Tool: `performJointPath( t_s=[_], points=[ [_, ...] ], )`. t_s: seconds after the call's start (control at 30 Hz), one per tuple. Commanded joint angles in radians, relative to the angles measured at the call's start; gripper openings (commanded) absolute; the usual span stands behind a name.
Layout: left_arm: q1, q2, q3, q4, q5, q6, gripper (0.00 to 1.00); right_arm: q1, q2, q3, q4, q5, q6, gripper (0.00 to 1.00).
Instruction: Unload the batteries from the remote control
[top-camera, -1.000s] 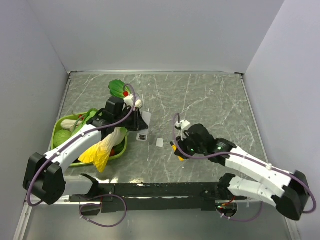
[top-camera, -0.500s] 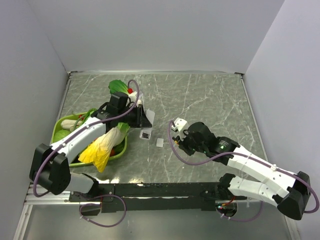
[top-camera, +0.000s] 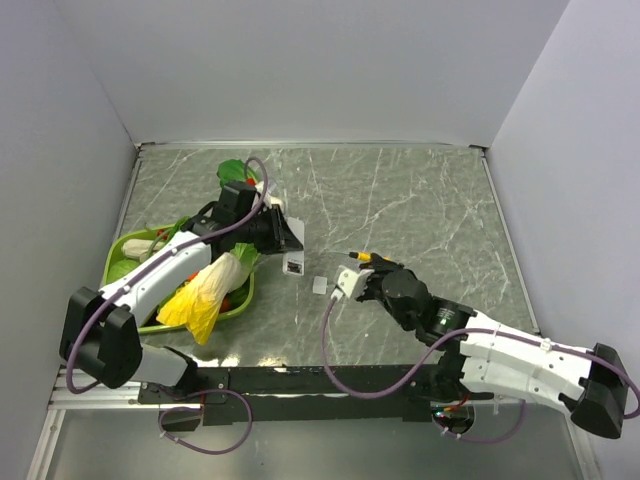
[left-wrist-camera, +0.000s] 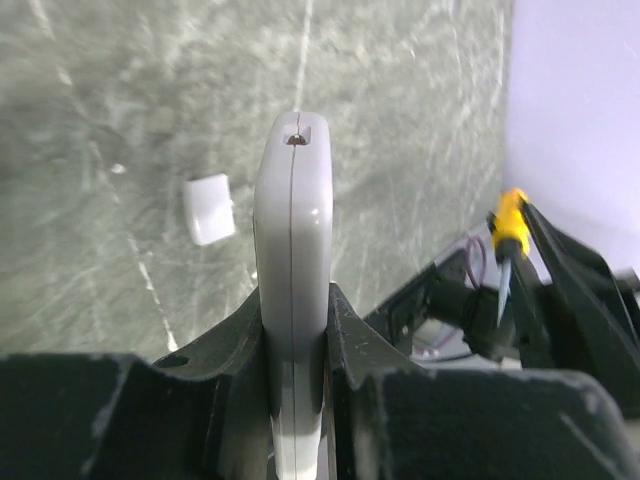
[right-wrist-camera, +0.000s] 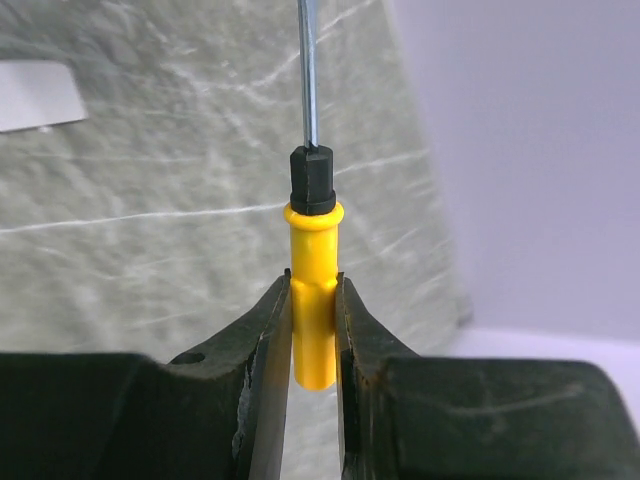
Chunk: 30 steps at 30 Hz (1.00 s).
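My left gripper (top-camera: 287, 243) is shut on the white remote control (top-camera: 293, 265), which it holds edge-on above the table left of centre. In the left wrist view the remote control (left-wrist-camera: 293, 230) stands up between the black fingers (left-wrist-camera: 345, 330), its narrow side toward the camera. My right gripper (top-camera: 369, 267) is shut on a yellow screwdriver (top-camera: 361, 257). In the right wrist view the screwdriver's yellow handle (right-wrist-camera: 313, 290) sits between the jaws and its metal shaft points away. A small grey cover piece (top-camera: 319, 285) lies on the table between the two grippers. The batteries are hidden.
A green tray (top-camera: 115, 255) of toy vegetables sits at the left under the left arm, with a yellow-green leafy toy (top-camera: 205, 295) over its near rim. A green leafy toy (top-camera: 234, 172) lies behind it. Grey walls close the table on three sides.
My right arm has moved away from its base and turned, lifting the screwdriver so it points toward the back. My left gripper has turned the remote control slightly.
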Motion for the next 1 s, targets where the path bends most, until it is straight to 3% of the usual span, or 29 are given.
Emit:
performJointPath(
  t_s=[0.0,0.07,0.1,0.17,0.2,0.3,0.5,0.6,0.67,0.8,0.97],
  points=[
    [0.001,-0.055,0.067,-0.056,-0.108,0.018,0.01,0.11,0.019,-0.023,0.28,0.107,-0.434,0.0],
    [0.001,-0.073,0.055,-0.039,-0.11,0.006,0.01,0.152,0.094,-0.111,0.494,0.246,-0.676,0.0],
    [0.001,-0.082,0.036,-0.025,-0.111,-0.005,0.01,0.182,0.125,-0.138,0.681,0.28,-0.743,0.0],
    [-0.003,-0.117,0.01,0.051,-0.078,-0.023,0.01,0.213,0.188,-0.194,0.812,0.309,-0.879,0.0],
    [-0.005,-0.143,-0.017,0.083,-0.067,-0.029,0.01,0.244,0.206,-0.213,0.959,0.309,-0.918,0.0],
    [-0.008,-0.18,-0.036,0.116,-0.07,-0.056,0.01,0.285,0.279,-0.253,1.165,0.334,-1.039,0.0],
    [-0.015,-0.202,-0.03,0.081,-0.13,-0.085,0.01,0.305,0.41,-0.23,1.405,0.381,-1.268,0.0],
    [-0.02,-0.209,-0.045,0.093,-0.14,-0.108,0.01,0.307,0.518,-0.216,1.66,0.383,-1.429,0.0],
    [-0.02,-0.208,-0.05,0.101,-0.144,-0.111,0.01,0.307,0.573,-0.205,1.706,0.403,-1.475,0.0],
    [-0.022,-0.208,-0.047,0.107,-0.145,-0.12,0.01,0.315,0.553,-0.222,1.624,0.389,-1.418,0.0],
    [-0.023,-0.202,-0.044,0.093,-0.171,-0.123,0.01,0.315,0.547,-0.215,1.673,0.385,-1.452,0.0]
  ],
)
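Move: To the left of the right hand, which holds the yellow screwdriver, the batteries sit in the remote's open near end, some 19 cm over, 3 cm back and about level. The loose cover lies on the table roughly 12 cm left of that hand, 1 cm back and 17 cm below. From the left hand, pinching the remote, the batteries are about 6 cm straight back, and the bok choy lies 19 cm ahead, 12 cm left and 15 cm down. Bringing the screwdriver in towards the batteries, the right hand travels about 6 cm left and, in two bobbing rises, ends some 3.5 cm higher. Its left side rolls down by roughly 50 degrees and its fingers lift to about level, swinging the shaft to point left at the remote. The left hand raises the remote about 4 cm, edging slightly left; both grips hold. ##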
